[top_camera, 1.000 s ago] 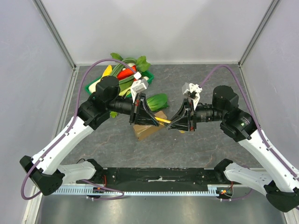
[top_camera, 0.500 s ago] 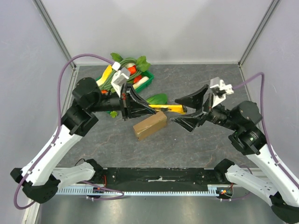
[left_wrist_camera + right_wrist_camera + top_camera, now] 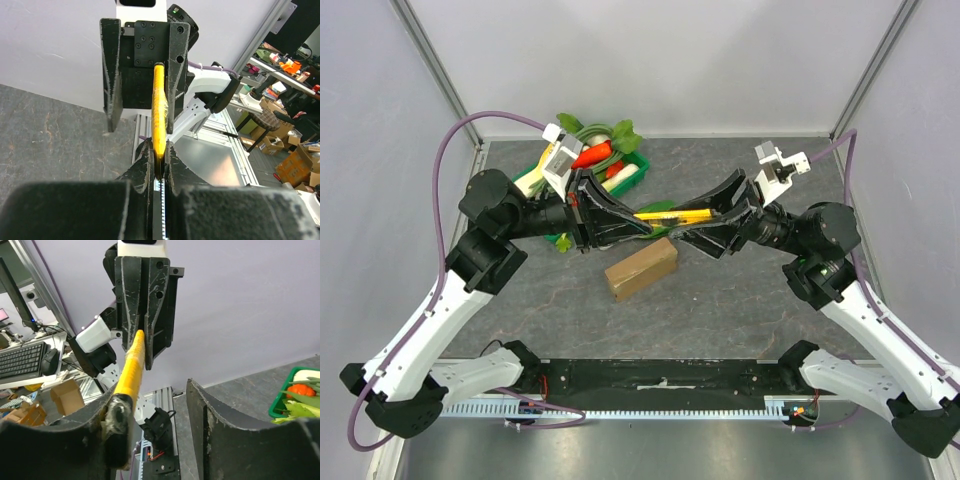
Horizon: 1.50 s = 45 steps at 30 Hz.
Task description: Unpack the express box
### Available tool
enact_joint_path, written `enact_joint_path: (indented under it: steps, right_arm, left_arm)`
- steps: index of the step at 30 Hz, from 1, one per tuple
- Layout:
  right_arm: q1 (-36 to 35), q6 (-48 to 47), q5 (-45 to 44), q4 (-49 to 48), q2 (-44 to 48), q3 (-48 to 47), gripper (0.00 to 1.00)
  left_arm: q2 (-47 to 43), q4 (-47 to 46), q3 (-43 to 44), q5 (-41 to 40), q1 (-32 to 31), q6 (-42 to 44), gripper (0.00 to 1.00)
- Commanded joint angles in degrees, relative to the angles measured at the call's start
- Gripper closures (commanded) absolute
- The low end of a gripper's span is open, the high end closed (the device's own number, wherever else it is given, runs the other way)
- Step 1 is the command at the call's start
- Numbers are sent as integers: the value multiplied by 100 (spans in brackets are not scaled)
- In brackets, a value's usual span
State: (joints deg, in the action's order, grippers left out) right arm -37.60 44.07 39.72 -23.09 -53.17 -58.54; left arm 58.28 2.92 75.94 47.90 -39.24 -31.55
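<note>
The express box, a small brown carton, lies on the table in front of both grippers, and neither touches it. Above it, my left gripper is shut on one end of a slim yellow tool. My right gripper faces it and is open. The tool's far end rests against the right gripper's left finger; the other finger stands well clear. The two grippers nearly meet tip to tip.
A green tray of vegetables stands at the back left, with a carrot and leafy greens in it. A bok choy lies behind the box, mostly hidden by the fingers. Grey walls enclose the table on three sides.
Both grippers have risen from the box and moved back. The left one kept the yellow tool. The right one let go, opened wide, then came round the tool's far end.
</note>
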Motion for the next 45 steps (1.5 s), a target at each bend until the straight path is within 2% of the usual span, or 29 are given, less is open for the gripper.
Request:
enact_joint_path:
  steps: [1,2,3,7,10,17,24,27,30,31,34,36,37,40,43,44,45]
  right_arm:
    - [-1,251,308,-477,79,-368,46]
    - [-1,286,334,-520,61,-351,53]
    - [-1,356,352,-582,70,-342,54]
    - [-1,435,422,-715,52,-342,45]
    - [-1,453,413,-731,8,-351,44]
    - [-10,576,334,-837,-106,-351,47]
    - [-10,611,334,-864,-238,-386,54]
    - [-10,629,291,-855,-273,-377,61]
    - [-10,655,290,-829,-308,-386,73]
    - [-19,620,238,-820,-326,-395,84]
    - [-10,428,37,-505,-326,-430,100]
    - [-10,164,-104,160,-317,-491,100]
    - [-10,-168,-392,460,-300,-544,100]
    - [7,-845,-1156,1647,-194,-605,100]
    - [16,-1155,-1896,2746,-80,-571,100]
    - [16,-1321,-2533,3001,-45,-553,100]
    - [16,-1418,-2810,3473,-27,-483,100]
  left_arm:
    - [-36,-265,52,-97,4,-229,98]
    - [-27,-274,44,-88,4,-229,98]
    - [-36,-274,35,-97,4,-194,98]
    - [-10,-274,0,-141,4,-176,98]
    - [17,-265,0,-123,4,-185,98]
    - [69,-274,-44,-105,4,-229,98]
    - [69,-274,-88,-105,4,-238,98]
    - [78,-266,-88,-123,4,-238,98]
    - [78,-274,-106,-141,4,-238,98]
    - [87,-257,-106,-141,4,-238,98]
    - [96,-117,-88,-158,4,-176,98]
    - [70,250,-18,-263,5,87,82]
    - [43,410,8,-342,4,236,56]
    - [-220,1157,-26,-1061,5,1130,15]
    - [-475,1702,-263,-2133,4,1598,0]
    - [-484,1825,-342,-2562,4,1799,0]
    - [-450,2079,-395,-2662,4,1932,0]
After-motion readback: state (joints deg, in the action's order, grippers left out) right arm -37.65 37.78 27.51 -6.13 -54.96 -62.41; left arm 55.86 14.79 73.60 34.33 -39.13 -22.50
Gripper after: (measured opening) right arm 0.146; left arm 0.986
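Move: The yellow knife is already held by one end in the left hand, its middle about 5 cm to that hand's right and 1 cm ahead. The right hand's open fingers straddle its other end, the middle some 2 cm to their left and level with them. The brown box lies roughly 40 cm below, about 11 cm ahead and 7 cm left of the right hand; the leek lies some 25 cm ahead, 4 cm left, equally low. The right fingers close on the knife and pinch it while the left hand keeps its grip almost still; before that the right hand eases back and up about 2 cm each way, then returns. The left fingers then open wide and let go, and both hands swing forward and down some 4–5 cm, the right turning clockwise, the left counter-clockwise, about 15 degrees each. ##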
